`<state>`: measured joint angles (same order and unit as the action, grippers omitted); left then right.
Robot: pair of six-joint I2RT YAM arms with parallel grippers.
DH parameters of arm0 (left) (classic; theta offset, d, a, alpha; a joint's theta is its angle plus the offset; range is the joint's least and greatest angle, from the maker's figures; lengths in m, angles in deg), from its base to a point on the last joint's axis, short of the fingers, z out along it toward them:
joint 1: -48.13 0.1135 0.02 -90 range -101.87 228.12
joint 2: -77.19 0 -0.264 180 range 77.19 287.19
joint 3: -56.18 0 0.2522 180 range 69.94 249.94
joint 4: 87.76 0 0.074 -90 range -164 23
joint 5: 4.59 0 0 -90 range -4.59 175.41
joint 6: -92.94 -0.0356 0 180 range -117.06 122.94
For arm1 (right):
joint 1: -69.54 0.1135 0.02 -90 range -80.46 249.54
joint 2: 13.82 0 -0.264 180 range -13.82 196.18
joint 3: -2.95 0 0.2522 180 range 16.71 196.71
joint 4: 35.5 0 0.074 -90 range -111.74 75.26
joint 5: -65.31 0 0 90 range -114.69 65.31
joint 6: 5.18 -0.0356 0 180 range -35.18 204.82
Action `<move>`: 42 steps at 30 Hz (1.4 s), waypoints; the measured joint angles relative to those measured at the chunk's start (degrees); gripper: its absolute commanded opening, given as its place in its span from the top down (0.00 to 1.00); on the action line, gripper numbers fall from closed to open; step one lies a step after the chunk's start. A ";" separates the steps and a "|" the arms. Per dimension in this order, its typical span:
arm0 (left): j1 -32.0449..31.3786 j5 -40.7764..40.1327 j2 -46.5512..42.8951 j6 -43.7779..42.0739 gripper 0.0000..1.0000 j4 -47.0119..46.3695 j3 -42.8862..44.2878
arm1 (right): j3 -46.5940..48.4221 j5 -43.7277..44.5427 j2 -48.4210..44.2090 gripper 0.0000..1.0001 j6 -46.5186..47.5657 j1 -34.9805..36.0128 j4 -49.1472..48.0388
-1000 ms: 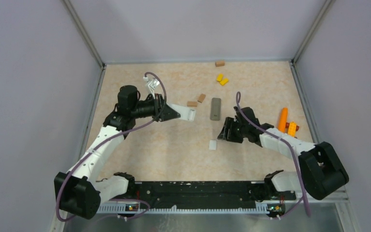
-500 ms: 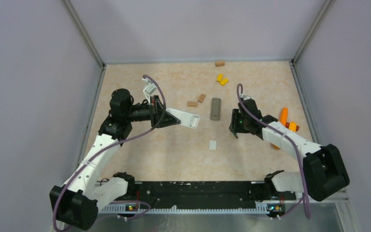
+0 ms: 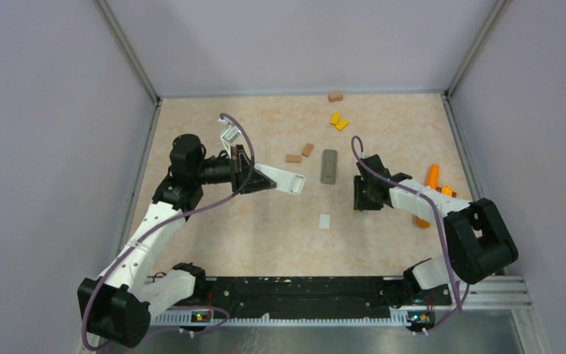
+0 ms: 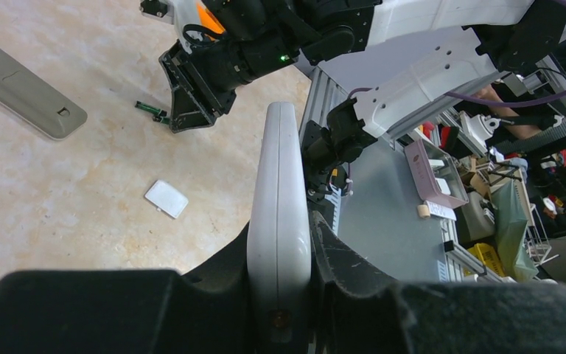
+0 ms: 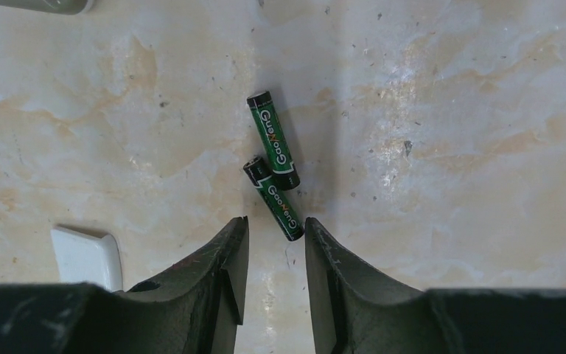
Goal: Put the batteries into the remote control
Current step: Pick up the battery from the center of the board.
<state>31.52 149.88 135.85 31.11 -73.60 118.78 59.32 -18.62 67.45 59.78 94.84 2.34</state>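
My left gripper [image 3: 256, 177] is shut on the white remote control [image 3: 283, 180], held off the table with its broad back facing up; in the left wrist view the remote control [image 4: 278, 199] stands pinched between the black fingers. Two green-black batteries [image 5: 273, 140] [image 5: 273, 199] lie staggered side by side on the tabletop. My right gripper [image 5: 276, 223] hangs just above them, pointing down, open with a narrow gap and nothing inside. The nearer battery's end lies beside the right fingertip [image 5: 313, 225]. From the left wrist the batteries [image 4: 151, 110] show beside the right gripper [image 4: 191, 110].
A small white cover plate [image 3: 325, 220] lies left of the right gripper. A grey remote-shaped piece [image 3: 329, 166] lies behind it. Brown blocks [image 3: 300, 153], yellow blocks [image 3: 339, 120] and an orange toy [image 3: 431, 179] are scattered at the back and right.
The right gripper has swung back and right over the batteries, turned downward, and its jaws have narrowed. The left arm rose slightly and turned with the remote, then held still.
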 measured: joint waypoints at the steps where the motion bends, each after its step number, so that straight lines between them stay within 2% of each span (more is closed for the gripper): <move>1: 0.00 -0.04 0.00 0.00 1.00 0.00 0.00 | 0.13 -0.13 0.46 0.68 0.00 0.00 0.11; 6: 0.00 -0.63 0.00 -0.02 1.00 0.02 0.00 | 0.66 -0.55 2.27 0.75 0.26 0.00 0.07; 15: 0.00 -1.33 0.00 -0.22 1.00 0.26 0.00 | 2.51 -2.40 4.85 0.76 0.81 -0.07 -1.18; 17: 0.00 -1.49 0.00 -0.35 1.00 0.57 0.00 | 2.95 -2.86 5.53 0.83 0.85 -0.07 -2.10; 20: 0.00 -1.86 0.00 -0.48 1.00 0.90 0.00 | 3.48 -2.99 6.29 0.99 0.68 -0.07 -2.75; 27: 0.00 -4.11 0.00 0.44 1.00 0.81 0.00 | 3.56 -4.00 6.03 1.00 -0.83 -0.09 -4.15; 31: 0.00 -6.99 0.00 4.11 1.00 -2.38 -0.59 | 3.06 -8.57 1.11 1.00 -3.17 -0.09 -6.38; 37: 0.00 -12.90 0.90 14.78 1.00 -15.21 -5.33 | 2.36 -16.15 -12.90 1.00 -11.23 1.03 -16.20; 42: 0.00 -16.02 2.27 24.37 1.00 -25.59 -8.11 | 4.20 -16.72 -19.96 1.00 -15.87 6.75 -25.14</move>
<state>31.52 133.86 138.12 55.48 -99.19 110.67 63.51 -35.34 47.49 43.92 101.60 -22.80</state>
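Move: Just ahead of the right fingertips lies the nearer battery, about 2 cm forward, 1 cm left and 1 cm down. Its mate lies some 4 cm ahead and 2 cm left of the hand; the white battery cover about 11 cm left and 3 cm back; the grey remote roughly 13 cm ahead and 10 cm left. From the left hand, the nearer battery is about 25 cm right, 7 cm forward and 27 cm below. Sinking barely 1 cm, the right hand eases about 2 cm forward and 2 cm left over the nearer battery and pinches it, then climbs quickly by over 20 cm while swinging some 10 cm left towards the white remote, tipping the fingers up from downward to leftward. Late on, the left hand, still gripping that remote, carries it about 5 cm forward and turns it counter-clockwise. ##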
